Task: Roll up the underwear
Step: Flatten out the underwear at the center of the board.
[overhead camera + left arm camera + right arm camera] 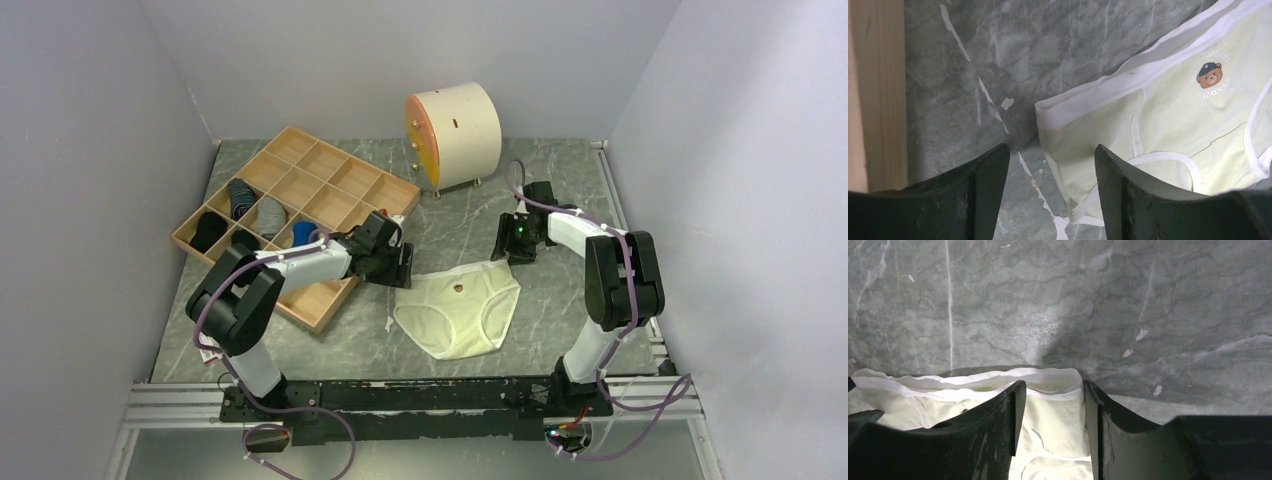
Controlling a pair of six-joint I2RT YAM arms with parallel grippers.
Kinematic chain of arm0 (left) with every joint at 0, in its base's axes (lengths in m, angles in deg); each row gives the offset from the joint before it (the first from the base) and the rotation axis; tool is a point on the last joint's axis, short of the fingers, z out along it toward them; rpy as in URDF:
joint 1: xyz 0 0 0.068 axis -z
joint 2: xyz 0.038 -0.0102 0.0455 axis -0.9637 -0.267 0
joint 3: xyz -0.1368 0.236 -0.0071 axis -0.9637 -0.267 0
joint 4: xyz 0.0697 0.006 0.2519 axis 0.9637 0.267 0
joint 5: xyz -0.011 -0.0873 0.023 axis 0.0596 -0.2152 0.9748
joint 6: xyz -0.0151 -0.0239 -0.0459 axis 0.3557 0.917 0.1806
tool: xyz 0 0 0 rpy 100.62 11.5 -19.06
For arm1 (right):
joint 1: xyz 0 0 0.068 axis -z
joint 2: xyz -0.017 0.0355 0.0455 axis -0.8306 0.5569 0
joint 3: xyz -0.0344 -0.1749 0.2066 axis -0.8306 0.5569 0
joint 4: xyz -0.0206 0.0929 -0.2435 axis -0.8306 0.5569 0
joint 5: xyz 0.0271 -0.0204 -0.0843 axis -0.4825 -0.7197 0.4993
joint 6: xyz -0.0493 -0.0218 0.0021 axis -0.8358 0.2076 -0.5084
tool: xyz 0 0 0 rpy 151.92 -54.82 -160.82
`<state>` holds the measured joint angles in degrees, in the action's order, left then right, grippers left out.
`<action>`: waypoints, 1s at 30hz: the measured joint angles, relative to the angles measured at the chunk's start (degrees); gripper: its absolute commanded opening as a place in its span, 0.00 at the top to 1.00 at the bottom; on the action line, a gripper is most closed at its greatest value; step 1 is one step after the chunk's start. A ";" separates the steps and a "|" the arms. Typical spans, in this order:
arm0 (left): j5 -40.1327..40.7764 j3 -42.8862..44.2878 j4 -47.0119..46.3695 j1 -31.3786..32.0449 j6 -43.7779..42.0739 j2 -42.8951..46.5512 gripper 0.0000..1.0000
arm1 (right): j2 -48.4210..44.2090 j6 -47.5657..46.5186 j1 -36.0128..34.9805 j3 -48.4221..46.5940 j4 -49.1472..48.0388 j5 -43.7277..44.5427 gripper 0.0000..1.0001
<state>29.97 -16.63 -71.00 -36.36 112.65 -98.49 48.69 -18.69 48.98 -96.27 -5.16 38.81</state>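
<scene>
The underwear (458, 305) is a pale yellow brief with white trim and a small bear print, lying flat in the middle of the table. My left gripper (400, 268) hangs low at its left waistband corner. In the left wrist view that gripper (1052, 155) is open, with the corner of the underwear (1173, 115) lying between its fingers. My right gripper (515, 245) is at the right waistband corner. In the right wrist view it (1054, 390) stands open astride the waistband corner of the underwear (1053, 425), the cloth flat between the fingers.
A wooden compartment tray (300, 190) with rolled socks stands at the left, its edge (873, 95) close beside my left gripper. A cream drum with an orange face (455, 135) stands at the back. Grey walls close in on three sides.
</scene>
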 measured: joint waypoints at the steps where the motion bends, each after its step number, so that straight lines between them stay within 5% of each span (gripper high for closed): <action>1: -0.07 0.07 -0.15 -0.09 0.02 -0.11 0.34 | 0.00 -0.09 -0.15 0.00 0.04 0.61 0.50; 13: -0.39 0.09 -3.98 -0.96 0.04 -1.75 0.58 | -0.02 -0.20 -0.26 -0.07 0.39 2.89 0.61; 16: -0.33 0.09 -5.25 -0.96 0.13 -2.27 0.66 | -0.02 -0.24 -0.26 -0.07 0.37 3.45 0.74; 18: -0.26 0.09 -5.88 -0.98 0.00 -2.54 0.73 | 0.00 -0.35 -0.24 -0.07 0.39 3.87 0.92; 21: -0.13 0.09 -6.95 -1.03 -0.11 -3.06 0.83 | 0.00 -0.20 -0.26 -0.07 0.33 3.89 1.00; 24: -0.20 0.09 -8.20 -1.05 -0.42 -3.56 0.95 | 0.00 0.09 -0.24 -0.07 0.17 3.69 1.00; 30: -0.66 0.15 -9.38 -1.05 -1.03 -3.72 0.95 | -3.52 1.40 -0.20 1.57 -0.68 4.24 1.00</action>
<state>29.31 -16.48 -80.38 -37.41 111.62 -102.20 45.18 -17.29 48.79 -94.69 -5.84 43.05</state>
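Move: The left hand's corner of the underwear's waistband lies about 3 cm ahead, 1 cm right and 1 cm below. Level with this hand fore and aft are the bear print, 13 cm right, and the tray edge, 9 cm left. The right hand's waistband corner lies straight to its right, roughly 2 cm off and 1 cm below; the print is some 6 cm back and 9 cm left of that hand. Forward and a little right, barely above the board, the left hand eases about 3 cm to its waistband corner, closing its fingers from wide open until they pinch it. The right hand slips just 1 cm right, shuts sooner on the opposite corner, then starts to rise by about 1 cm at the very end. ##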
